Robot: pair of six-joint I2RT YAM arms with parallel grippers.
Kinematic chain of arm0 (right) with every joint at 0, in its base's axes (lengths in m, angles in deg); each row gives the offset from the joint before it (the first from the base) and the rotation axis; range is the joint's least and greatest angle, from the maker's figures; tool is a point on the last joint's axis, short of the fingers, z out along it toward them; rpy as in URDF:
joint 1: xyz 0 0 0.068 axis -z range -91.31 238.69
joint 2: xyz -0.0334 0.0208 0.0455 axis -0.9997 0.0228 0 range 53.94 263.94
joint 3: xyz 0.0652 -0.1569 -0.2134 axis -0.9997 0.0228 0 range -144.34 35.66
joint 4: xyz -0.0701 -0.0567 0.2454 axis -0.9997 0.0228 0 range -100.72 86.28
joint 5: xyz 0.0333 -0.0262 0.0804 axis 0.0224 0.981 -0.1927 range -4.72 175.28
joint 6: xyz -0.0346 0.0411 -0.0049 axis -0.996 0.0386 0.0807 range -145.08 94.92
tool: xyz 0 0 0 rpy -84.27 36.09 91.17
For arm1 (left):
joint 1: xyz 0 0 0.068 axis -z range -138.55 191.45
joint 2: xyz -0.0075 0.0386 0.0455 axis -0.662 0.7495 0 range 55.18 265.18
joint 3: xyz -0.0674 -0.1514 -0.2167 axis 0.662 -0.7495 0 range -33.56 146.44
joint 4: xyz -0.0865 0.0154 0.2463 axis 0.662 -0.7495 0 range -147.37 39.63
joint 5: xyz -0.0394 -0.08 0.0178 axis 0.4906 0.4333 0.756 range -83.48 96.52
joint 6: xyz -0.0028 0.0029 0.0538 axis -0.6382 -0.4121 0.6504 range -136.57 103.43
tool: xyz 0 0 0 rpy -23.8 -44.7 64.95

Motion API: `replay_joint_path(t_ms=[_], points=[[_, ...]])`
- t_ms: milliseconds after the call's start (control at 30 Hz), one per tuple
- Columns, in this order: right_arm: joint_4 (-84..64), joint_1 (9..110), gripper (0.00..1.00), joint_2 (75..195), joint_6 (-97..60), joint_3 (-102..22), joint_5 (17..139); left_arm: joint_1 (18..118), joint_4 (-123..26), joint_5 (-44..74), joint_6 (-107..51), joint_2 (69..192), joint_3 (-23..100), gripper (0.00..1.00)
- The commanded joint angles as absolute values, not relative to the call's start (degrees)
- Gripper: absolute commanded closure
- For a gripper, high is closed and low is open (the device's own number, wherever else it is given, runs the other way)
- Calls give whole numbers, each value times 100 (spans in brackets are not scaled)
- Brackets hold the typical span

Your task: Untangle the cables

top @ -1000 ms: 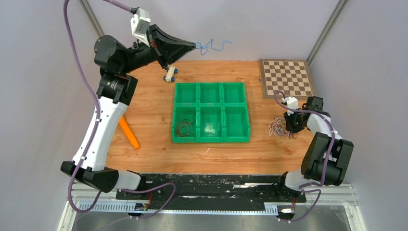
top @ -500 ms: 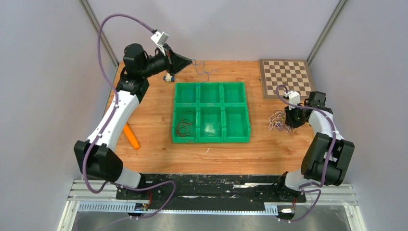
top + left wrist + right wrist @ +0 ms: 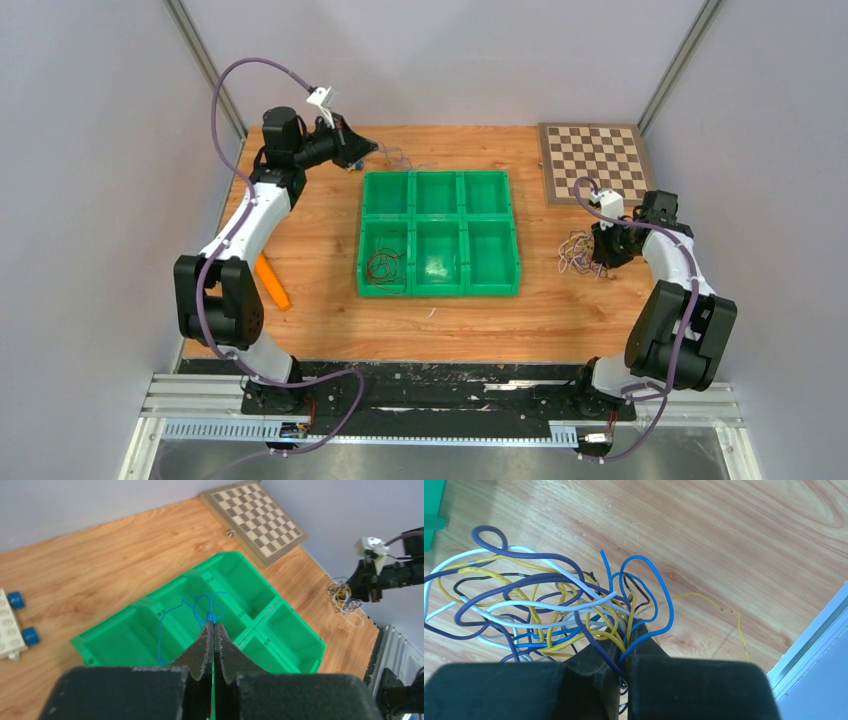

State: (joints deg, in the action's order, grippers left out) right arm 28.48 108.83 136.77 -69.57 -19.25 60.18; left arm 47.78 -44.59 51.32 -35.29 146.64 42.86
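Observation:
In the left wrist view my left gripper (image 3: 214,625) is shut on a thin blue cable (image 3: 200,605), which loops out from the tips over the green tray (image 3: 115,640). From above, that gripper (image 3: 374,150) is held high at the table's far left, with the blue cable (image 3: 403,157) trailing right. A tangle of yellow, blue, white and dark cables (image 3: 539,610) lies on the wood. My right gripper (image 3: 631,630) is shut on several strands of it. From above, the tangle (image 3: 573,256) lies just left of the right gripper (image 3: 600,250). A dark red cable (image 3: 383,265) lies in the tray's near left compartment.
The green six-compartment tray (image 3: 438,292) fills the table's middle. A chessboard (image 3: 596,163) lies at the far right. A white toy block with blue wheels (image 3: 12,625) is by the left gripper. An orange stick (image 3: 270,278) lies at the left.
The left arm has swung down and leftward from high above the back edge, bringing the blue cable down toward the table. The right gripper has stayed on the tangle.

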Motion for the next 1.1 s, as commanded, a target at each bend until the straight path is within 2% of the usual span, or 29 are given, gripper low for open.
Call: replay_joint_path(t_ms=[0,167,333,500,767,800,833,867,900,933,967,1067], points=[[2918,10883,100,13517,-7021,-2231,5860,4678,-4529,4953,-3155,14859,4088,100],[2988,10886,100,13458,-7081,-2248,5911,4498,-4596,4184,-3000,14860,3802,100],[3015,10883,100,13412,-7096,-2249,5918,4499,-5434,4018,-2312,15018,4002,100],[3072,10876,100,13468,-7040,-2378,5853,4885,-6416,3732,-1497,15481,4469,100],[3324,10793,100,13431,-6938,-2597,5583,5382,-6712,3448,-1240,16154,4958,100],[3378,10776,100,13409,-6926,-2636,5491,5392,-6758,3443,-1250,16193,5002,97],[3454,10757,100,13384,-6914,-2679,5388,5400,-6845,3436,-1269,16195,5086,83],[3501,10749,100,13356,-6904,-2733,5287,5401,-6895,3420,-1266,16155,5128,75],[3536,10738,100,13321,-6890,-2761,5185,5400,-6982,3403,-1233,16114,5183,56],[3554,10727,100,13281,-6881,-2786,5061,5401,-7015,3326,-1123,15972,5198,48],[3564,10714,100,13238,-6872,-2796,4970,5402,-7019,3281,-996,15798,5203,36],[3608,10667,100,13088,-6865,-2788,4679,5384,-7000,3149,-764,15468,5228,22]])
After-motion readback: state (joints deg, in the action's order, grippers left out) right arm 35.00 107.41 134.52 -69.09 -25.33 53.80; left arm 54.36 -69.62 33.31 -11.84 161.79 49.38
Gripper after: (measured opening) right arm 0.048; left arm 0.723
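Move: The blue cable hangs from the left hand's shut fingers. The green tray's far-left compartment, where it is to go, lies about 8 cm ahead, 2 cm right and 28 cm below. The toy car sits some 20 cm ahead and 7 cm left, on the table; the red cable lies about 9 cm back, straight below in height terms some 28 cm. From the right hand, still gripping the tangle, that compartment is roughly 23 cm ahead, 47 cm left and 5 cm lower. The blue cable is carried down towards the far-left compartment, the left hand sinking about 18 cm while swinging some 5 cm left and back again, its fingers tipping about 30 degrees further down; near the bottom they open wide and let go. Meanwhile the right hand keeps its pinch on the tangle and raises it about 4 cm, drifting left late on. ##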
